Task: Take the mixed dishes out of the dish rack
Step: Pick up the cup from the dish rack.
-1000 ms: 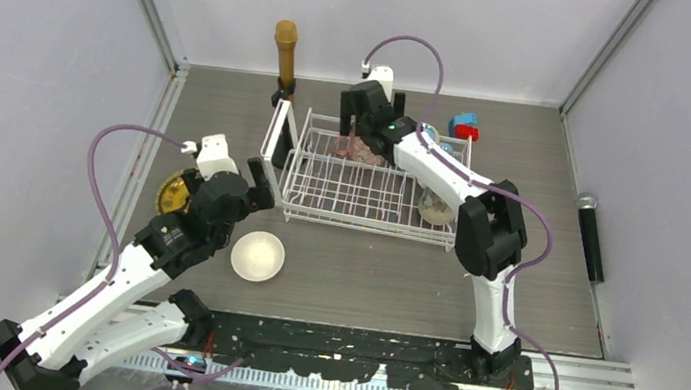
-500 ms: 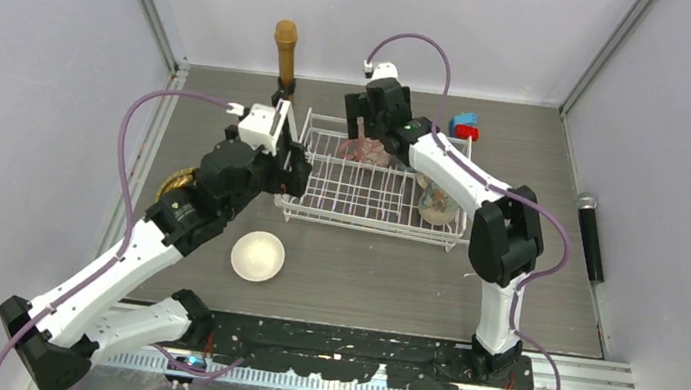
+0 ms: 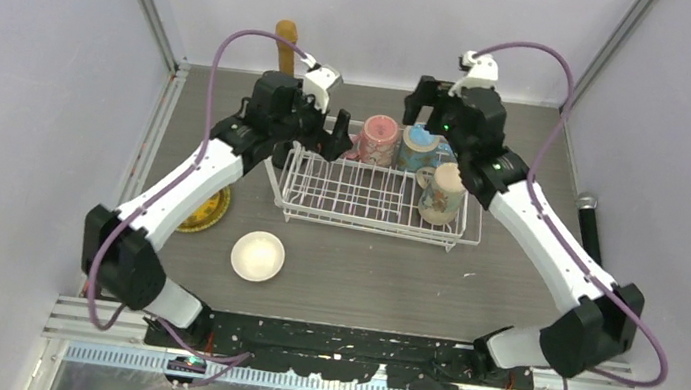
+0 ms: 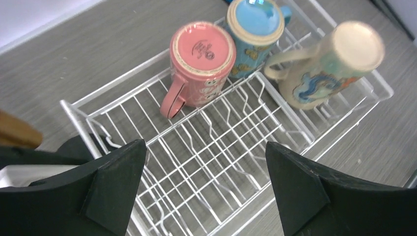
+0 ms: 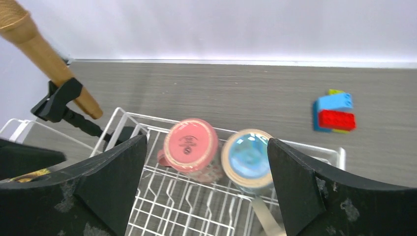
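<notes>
The white wire dish rack (image 3: 361,197) holds three upturned mugs at its far end: pink (image 3: 379,142), blue (image 3: 418,147) and a tilted cream patterned one (image 3: 441,192). On the table to the rack's left lie a white bowl (image 3: 258,255) and a yellow plate (image 3: 205,212). My left gripper (image 3: 312,148) hovers open over the rack's far left end. In its wrist view the left gripper (image 4: 204,147) is above bare rack wires (image 4: 295,128), short of the pink mug (image 4: 201,51). My right gripper (image 5: 206,142) hangs open above the pink mug (image 5: 189,142) and the blue mug (image 5: 246,155).
A brown microphone-shaped stick (image 3: 285,46) stands on a black clamp behind the rack's far left corner. A blue-and-red block (image 5: 334,110) lies beyond the rack. A black microphone (image 3: 591,232) lies along the right wall. Walls close in on three sides.
The left arm swung from beside the plate and bowl up over the rack's far left end. The right arm rose out of the rack, uncovering the mugs. Both grippers stayed open.
</notes>
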`<state>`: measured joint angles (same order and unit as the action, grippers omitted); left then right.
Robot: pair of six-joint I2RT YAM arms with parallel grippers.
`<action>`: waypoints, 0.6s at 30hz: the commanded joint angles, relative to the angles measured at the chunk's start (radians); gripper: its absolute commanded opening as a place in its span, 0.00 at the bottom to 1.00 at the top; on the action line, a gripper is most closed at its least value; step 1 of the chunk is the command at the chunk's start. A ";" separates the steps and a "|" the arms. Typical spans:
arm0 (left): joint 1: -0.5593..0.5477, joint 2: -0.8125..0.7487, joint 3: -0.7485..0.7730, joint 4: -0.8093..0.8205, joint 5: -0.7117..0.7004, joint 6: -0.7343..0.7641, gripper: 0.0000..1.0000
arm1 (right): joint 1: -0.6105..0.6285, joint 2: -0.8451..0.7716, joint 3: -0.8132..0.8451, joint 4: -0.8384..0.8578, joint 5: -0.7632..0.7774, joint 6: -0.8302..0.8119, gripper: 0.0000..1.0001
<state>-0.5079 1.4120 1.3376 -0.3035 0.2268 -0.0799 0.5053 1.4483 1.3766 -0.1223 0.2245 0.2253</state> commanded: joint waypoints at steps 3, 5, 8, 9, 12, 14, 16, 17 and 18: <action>0.057 0.191 0.125 0.010 0.368 0.200 0.92 | -0.030 -0.191 -0.166 0.054 -0.022 0.057 1.00; 0.088 0.267 0.187 -0.018 0.400 0.230 0.87 | -0.030 -0.235 -0.197 0.051 -0.028 0.058 1.00; 0.133 0.380 0.274 -0.048 0.422 0.241 0.81 | -0.030 -0.292 -0.232 0.051 -0.028 0.058 1.00; 0.144 0.414 0.310 -0.080 0.440 0.260 0.77 | -0.030 -0.300 -0.245 0.052 -0.026 0.059 1.00; 0.167 0.543 0.415 -0.179 0.497 0.319 0.72 | -0.030 -0.333 -0.263 0.049 -0.017 0.059 1.00; 0.179 0.617 0.505 -0.282 0.563 0.370 0.72 | -0.030 -0.347 -0.273 0.043 -0.014 0.056 1.00; 0.183 0.682 0.584 -0.379 0.589 0.425 0.73 | -0.030 -0.359 -0.278 0.030 -0.006 0.054 1.00; 0.183 0.706 0.614 -0.417 0.595 0.450 0.72 | -0.030 -0.363 -0.283 0.025 0.001 0.055 1.00; 0.183 0.727 0.636 -0.433 0.600 0.460 0.72 | -0.030 -0.370 -0.288 0.023 0.002 0.055 1.00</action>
<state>-0.3237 2.0754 1.8637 -0.5373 0.7120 0.2535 0.4721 1.1172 1.1076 -0.1089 0.2054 0.2726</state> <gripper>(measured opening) 0.726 0.996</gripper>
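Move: The pink cup, upside down in the rack's far row, lies about 12 cm ahead of the left hand, 10 cm to its right and some 15 cm below, its handle on the near-left side. The blue cup stands about 9 cm right of the pink one, level with it; the cream cup is about 16 cm right and 9 cm nearer. From the right hand the pink cup is roughly 7 cm ahead, 8 cm left and 19 cm down. Forward and down together, about 10 cm each way, the left hand swoops in towards the handle side of the pink cup, turning some 20 degrees clockwise and tipping its fingers down a little while they narrow partway but stay well open. The right hand, empty and wide open, backs off about 7 cm and shifts 5 cm right, away from that cup. ##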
